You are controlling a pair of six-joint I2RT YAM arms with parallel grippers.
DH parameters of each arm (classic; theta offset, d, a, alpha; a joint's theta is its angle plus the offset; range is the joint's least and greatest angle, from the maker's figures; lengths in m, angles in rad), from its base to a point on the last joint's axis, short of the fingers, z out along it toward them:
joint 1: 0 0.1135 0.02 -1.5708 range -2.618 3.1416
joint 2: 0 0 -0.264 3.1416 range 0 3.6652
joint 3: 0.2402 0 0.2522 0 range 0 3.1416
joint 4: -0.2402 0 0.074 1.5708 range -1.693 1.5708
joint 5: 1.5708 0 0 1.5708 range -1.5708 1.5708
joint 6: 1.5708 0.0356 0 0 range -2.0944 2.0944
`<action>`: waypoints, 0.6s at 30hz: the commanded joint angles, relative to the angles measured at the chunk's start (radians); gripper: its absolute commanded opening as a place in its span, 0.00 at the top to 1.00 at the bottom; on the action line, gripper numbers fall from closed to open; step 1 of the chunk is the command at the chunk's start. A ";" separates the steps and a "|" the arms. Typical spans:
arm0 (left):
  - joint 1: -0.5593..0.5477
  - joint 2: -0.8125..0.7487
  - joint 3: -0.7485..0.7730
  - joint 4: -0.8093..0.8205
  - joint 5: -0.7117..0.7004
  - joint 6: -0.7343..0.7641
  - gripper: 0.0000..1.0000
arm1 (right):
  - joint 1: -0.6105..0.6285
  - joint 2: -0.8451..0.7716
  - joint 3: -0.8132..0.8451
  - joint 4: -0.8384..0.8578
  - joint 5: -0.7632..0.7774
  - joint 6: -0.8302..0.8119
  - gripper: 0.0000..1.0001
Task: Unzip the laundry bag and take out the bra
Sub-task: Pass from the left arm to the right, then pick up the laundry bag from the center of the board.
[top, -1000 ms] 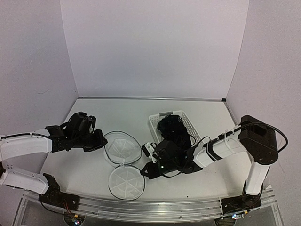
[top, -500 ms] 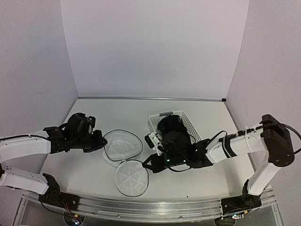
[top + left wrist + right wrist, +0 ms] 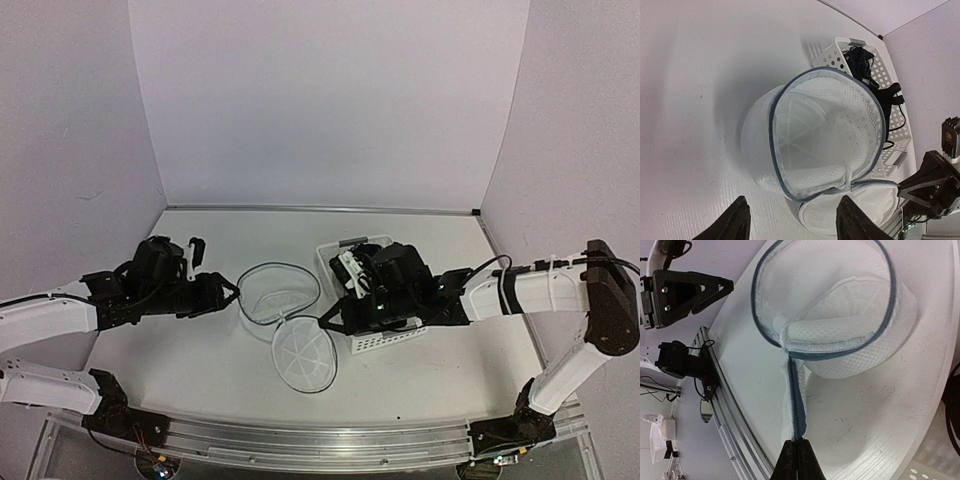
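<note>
The laundry bag [image 3: 280,292] lies unzipped on the table, its dark-rimmed mouth gaping and the inside empty in the left wrist view [image 3: 825,135]. Its round lid flap [image 3: 305,353] hangs off the near side. My right gripper [image 3: 323,322] is shut on the zipper edge of that flap [image 3: 799,410], fingertips together [image 3: 799,446]. My left gripper [image 3: 228,293] is open just left of the bag, holding nothing [image 3: 795,222]. The black bra [image 3: 860,59] lies in the white basket [image 3: 832,50], mostly hidden by my right arm in the top view.
The white perforated basket [image 3: 337,256] stands right of the bag, under my right wrist. The table's front rail [image 3: 725,405] runs close to the lid flap. Walls close the back and both sides.
My right gripper has moved right and away from the front edge, dragging the lid flap and the bag with it. My left gripper has opened.
</note>
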 commanded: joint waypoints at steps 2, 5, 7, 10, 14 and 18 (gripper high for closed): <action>-0.003 -0.067 0.056 0.039 0.051 0.131 0.37 | -0.034 -0.014 0.077 0.018 -0.145 0.115 1.00; -0.003 -0.077 0.073 0.039 0.129 0.194 0.31 | -0.056 -0.002 0.091 0.021 -0.187 0.202 1.00; -0.003 -0.061 0.081 0.040 0.205 0.228 0.29 | -0.067 0.010 0.107 0.026 -0.216 0.251 1.00; -0.003 -0.013 0.083 0.042 0.302 0.255 0.25 | -0.076 0.036 0.143 0.037 -0.250 0.323 1.00; -0.004 0.025 0.057 0.085 0.361 0.251 0.24 | -0.084 0.077 0.195 0.065 -0.287 0.405 1.00; -0.006 0.041 0.030 0.137 0.422 0.241 0.23 | -0.095 0.122 0.226 0.117 -0.307 0.533 1.00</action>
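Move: The left hand, already empty and half open, has the bag's lid about 14 cm to its right, 8 cm back and 9 cm below. The bag itself stands some 8 cm to its right, 1 cm ahead and 8 cm down. The right hand grips the lid's rim, the lid's middle roughly 4 cm back, 4 cm left and 6 cm below; from it the bag is 5 cm ahead, 9 cm left, 5 cm down, and the white basket 9 cm ahead, 11 cm right, 9 cm down. To the right and back, the left hand swings about 5 cm towards the lid, rising first and then dipping a little, turning some 20 degrees clockwise as its fingers spread wider. The right hand keeps the lid's rim pinched and raises it, drifting left and slightly forward towards the left hand, while it rolls with its forward side dipping and its fingertips lifting. ##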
